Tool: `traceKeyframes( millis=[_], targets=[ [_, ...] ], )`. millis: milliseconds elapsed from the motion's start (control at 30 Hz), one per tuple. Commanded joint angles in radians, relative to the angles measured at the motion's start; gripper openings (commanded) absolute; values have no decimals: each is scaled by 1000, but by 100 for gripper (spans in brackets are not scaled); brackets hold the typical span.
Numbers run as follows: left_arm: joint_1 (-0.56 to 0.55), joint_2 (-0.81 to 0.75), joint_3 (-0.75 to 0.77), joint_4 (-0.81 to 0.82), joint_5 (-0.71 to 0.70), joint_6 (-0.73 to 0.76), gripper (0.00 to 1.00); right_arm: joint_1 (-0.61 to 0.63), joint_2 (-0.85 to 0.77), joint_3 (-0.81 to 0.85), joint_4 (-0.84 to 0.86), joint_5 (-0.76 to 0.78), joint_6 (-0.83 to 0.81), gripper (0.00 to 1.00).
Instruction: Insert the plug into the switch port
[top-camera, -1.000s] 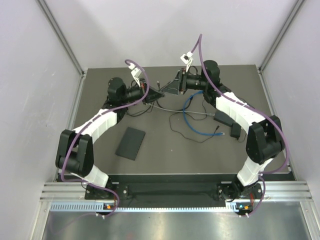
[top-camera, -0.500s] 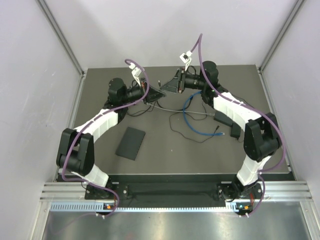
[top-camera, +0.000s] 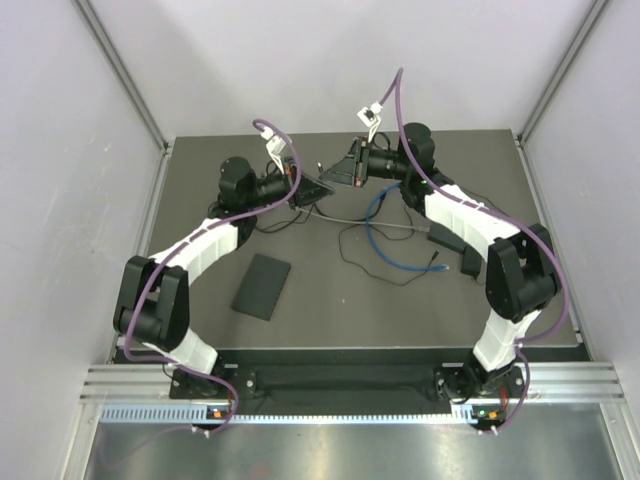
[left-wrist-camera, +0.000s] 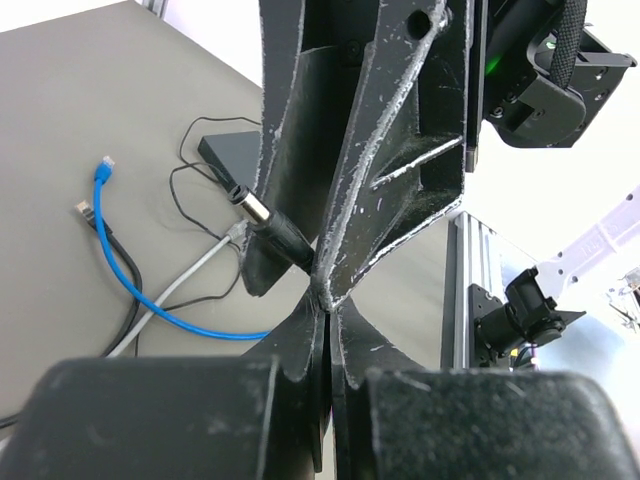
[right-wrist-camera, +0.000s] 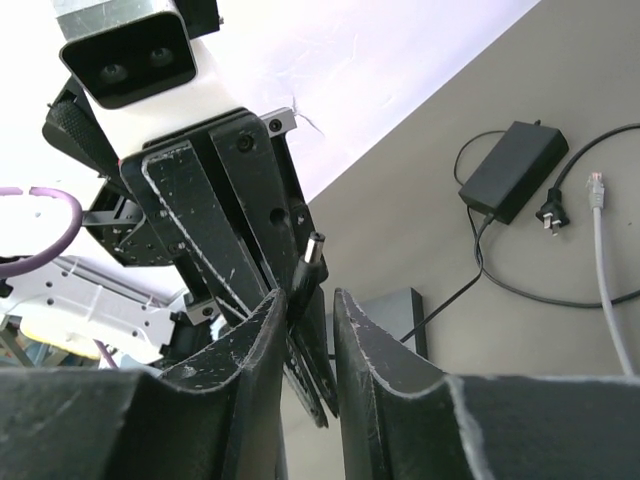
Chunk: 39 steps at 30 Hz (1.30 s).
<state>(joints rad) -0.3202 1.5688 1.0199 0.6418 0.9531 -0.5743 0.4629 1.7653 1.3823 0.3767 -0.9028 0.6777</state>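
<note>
Both arms meet in the air over the back of the table. The plug (right-wrist-camera: 307, 262), a black barrel with a metal tip, sticks out past the tips of my left gripper (left-wrist-camera: 327, 300), which is shut on its rear end. My right gripper (right-wrist-camera: 312, 295) straddles the plug with its jaws narrowly open. The plug rests against one finger, and a gap shows to the other finger. From the left wrist, the plug (left-wrist-camera: 268, 222) pokes out leftward beside the right gripper's fingers (left-wrist-camera: 390, 150). The switch (top-camera: 262, 286), a flat black box, lies on the table near the left arm. Its port does not show.
A blue cable (top-camera: 395, 258), a grey cable (top-camera: 360, 220) and thin black cords sprawl over the middle of the table. Two black adapter blocks (top-camera: 447, 240) lie under the right arm. A black power adapter (right-wrist-camera: 513, 170) and a grey network connector (right-wrist-camera: 597, 182) show below.
The right gripper's jaws have narrowed around the plug and its arm has shifted slightly toward the left gripper. The left gripper has stayed shut and still.
</note>
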Motion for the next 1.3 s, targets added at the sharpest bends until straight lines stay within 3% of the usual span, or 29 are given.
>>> traceKeyframes(
  millis=[0, 100, 133, 200, 233, 400, 467, 567, 667, 700, 733, 867, 933, 967, 1267],
  targets=[
    [-10, 4, -1, 85, 24, -1, 0, 16, 10, 37, 71, -4, 16, 25],
    [-10, 5, -1, 87, 24, -1, 0, 17, 11, 37, 83, -7, 23, 22],
    [-11, 5, -1, 87, 24, -2, 0, 17, 11, 37, 83, -7, 23, 18],
    [-11, 4, -1, 87, 26, -2, 0, 17, 11, 37, 82, -5, 19, 0],
    [-11, 4, -1, 87, 26, -4, 0, 17, 10, 37, 73, -4, 14, 0],
    [32, -38, -23, 49, 38, -51, 46, 10, -7, 66, -69, -4, -142, 0],
    [113, -84, -40, 36, 44, -129, 53, 5, -21, 87, -258, 30, -264, 0],
    [263, -162, -87, -3, 79, -220, 60, 11, -55, 104, -499, 115, -594, 0],
    [400, -242, -75, -320, 72, -89, 63, 55, -96, 51, -596, 206, -763, 0],
    [423, -257, -61, -517, 62, -35, 64, 72, -104, 25, -614, 231, -802, 0],
    [456, -275, -54, -616, 40, 78, 65, 97, -112, 14, -652, 258, -840, 0],
    [489, -300, -63, -965, -68, 238, 69, 279, -90, -37, -720, 483, -999, 0],
    [495, -314, -128, -973, -115, 185, 70, 336, -55, -61, -733, 556, -1020, 0],
    [497, -314, -151, -976, -149, 176, 77, 382, -41, -66, -736, 609, -1027, 0],
    [504, -303, -267, -927, -203, 156, 75, 479, 97, -80, -713, 671, -911, 0]
  ],
)
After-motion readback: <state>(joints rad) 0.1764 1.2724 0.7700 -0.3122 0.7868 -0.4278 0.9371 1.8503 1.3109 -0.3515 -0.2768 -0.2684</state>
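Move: The plug sits in the left hand's shut fingertips and already reaches between the right hand's part-open fingers, within about 1 cm of either hand point. From the right hand, the flat black box lies some 14 cm back, 17 cm left and 27 cm below. The power brick is roughly 6 cm ahead and 22 cm left on the table; the blue cable's loop is about 10 cm right, level with the hand. Right pinches the plug, left lets go, retreating 20 cm left, then down; right sinks 23 cm and back. ##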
